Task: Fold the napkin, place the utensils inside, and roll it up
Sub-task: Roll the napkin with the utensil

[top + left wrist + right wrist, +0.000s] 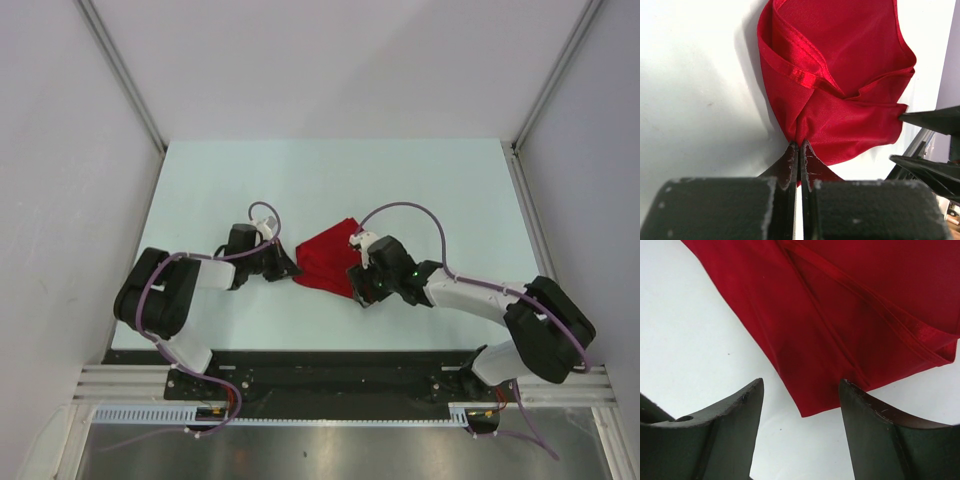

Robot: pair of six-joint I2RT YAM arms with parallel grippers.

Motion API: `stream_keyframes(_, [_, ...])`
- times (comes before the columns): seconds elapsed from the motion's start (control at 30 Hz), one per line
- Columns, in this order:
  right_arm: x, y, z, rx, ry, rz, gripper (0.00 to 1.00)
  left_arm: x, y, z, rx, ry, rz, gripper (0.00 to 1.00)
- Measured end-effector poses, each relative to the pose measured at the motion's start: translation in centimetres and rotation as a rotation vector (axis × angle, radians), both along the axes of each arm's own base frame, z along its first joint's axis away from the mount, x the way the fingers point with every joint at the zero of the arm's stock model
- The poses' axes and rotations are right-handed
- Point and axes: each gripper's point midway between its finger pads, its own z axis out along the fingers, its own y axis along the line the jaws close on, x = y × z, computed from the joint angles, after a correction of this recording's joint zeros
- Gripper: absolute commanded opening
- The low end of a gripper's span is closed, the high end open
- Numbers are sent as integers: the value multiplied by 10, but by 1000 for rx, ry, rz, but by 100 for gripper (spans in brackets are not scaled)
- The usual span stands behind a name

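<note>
The red napkin (325, 260) lies bunched and folded on the pale table between my two grippers. My left gripper (291, 270) is at its left edge, shut on a pinched fold of the cloth (799, 144). The napkin (840, 75) spreads away from those tips in loose layers with a hemmed edge on top. My right gripper (360, 283) is at the napkin's near right side and stands open (801, 383). A corner of the napkin (840, 315) lies flat between its fingertips, touching neither. The utensils are out of view.
The pale green table (200, 190) is walled in by white panels at the back and both sides. The right gripper's dark fingers (932, 120) show at the right edge of the left wrist view, close to the cloth.
</note>
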Motion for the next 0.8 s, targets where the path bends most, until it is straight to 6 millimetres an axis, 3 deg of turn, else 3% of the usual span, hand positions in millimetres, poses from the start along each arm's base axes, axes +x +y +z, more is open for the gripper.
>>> stream_keyframes(0.1, [0, -2, -8, -23, 11, -4, 67, 0, 0, 0, 1, -1, -2, 0])
stream_keyframes(0.27, [-1, 2, -5, -22, 0, 19, 68, 0, 0, 0, 2, 0, -2, 0])
stream_keyframes(0.43, [-4, 27, 15, 3, -59, 105, 70, 0, 0, 0, 4, 7, -2, 0])
stream_keyframes(0.57, [5, 45, 25, 5, -119, 153, 70, 0, 0, 0, 6, 12, -3, 0])
stream_keyframes(0.67, [24, 57, 13, -38, -156, 179, 70, 0, 0, 0, 6, 12, -3, 0])
stream_keyframes(0.8, [30, 62, -1, -72, -151, 209, 70, 0, 0, 0, 6, 13, -3, 0])
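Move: The middle of the napkin's near folded edge lies about 6 cm left of the open right hand, 2 cm ahead and 3 cm lower. The right corner is almost under this hand, 1 cm back and 1 cm right. The pinched left corner is some 13 cm left and 2 cm ahead, the far corner 14 cm ahead and 1 cm left. From the left hand, the near edge's middle is 8 cm right, 2 cm back and 1 cm lower. Left still pinching, the open right hand hops some 6 cm left, 3 forward, along the napkin's near edge. ##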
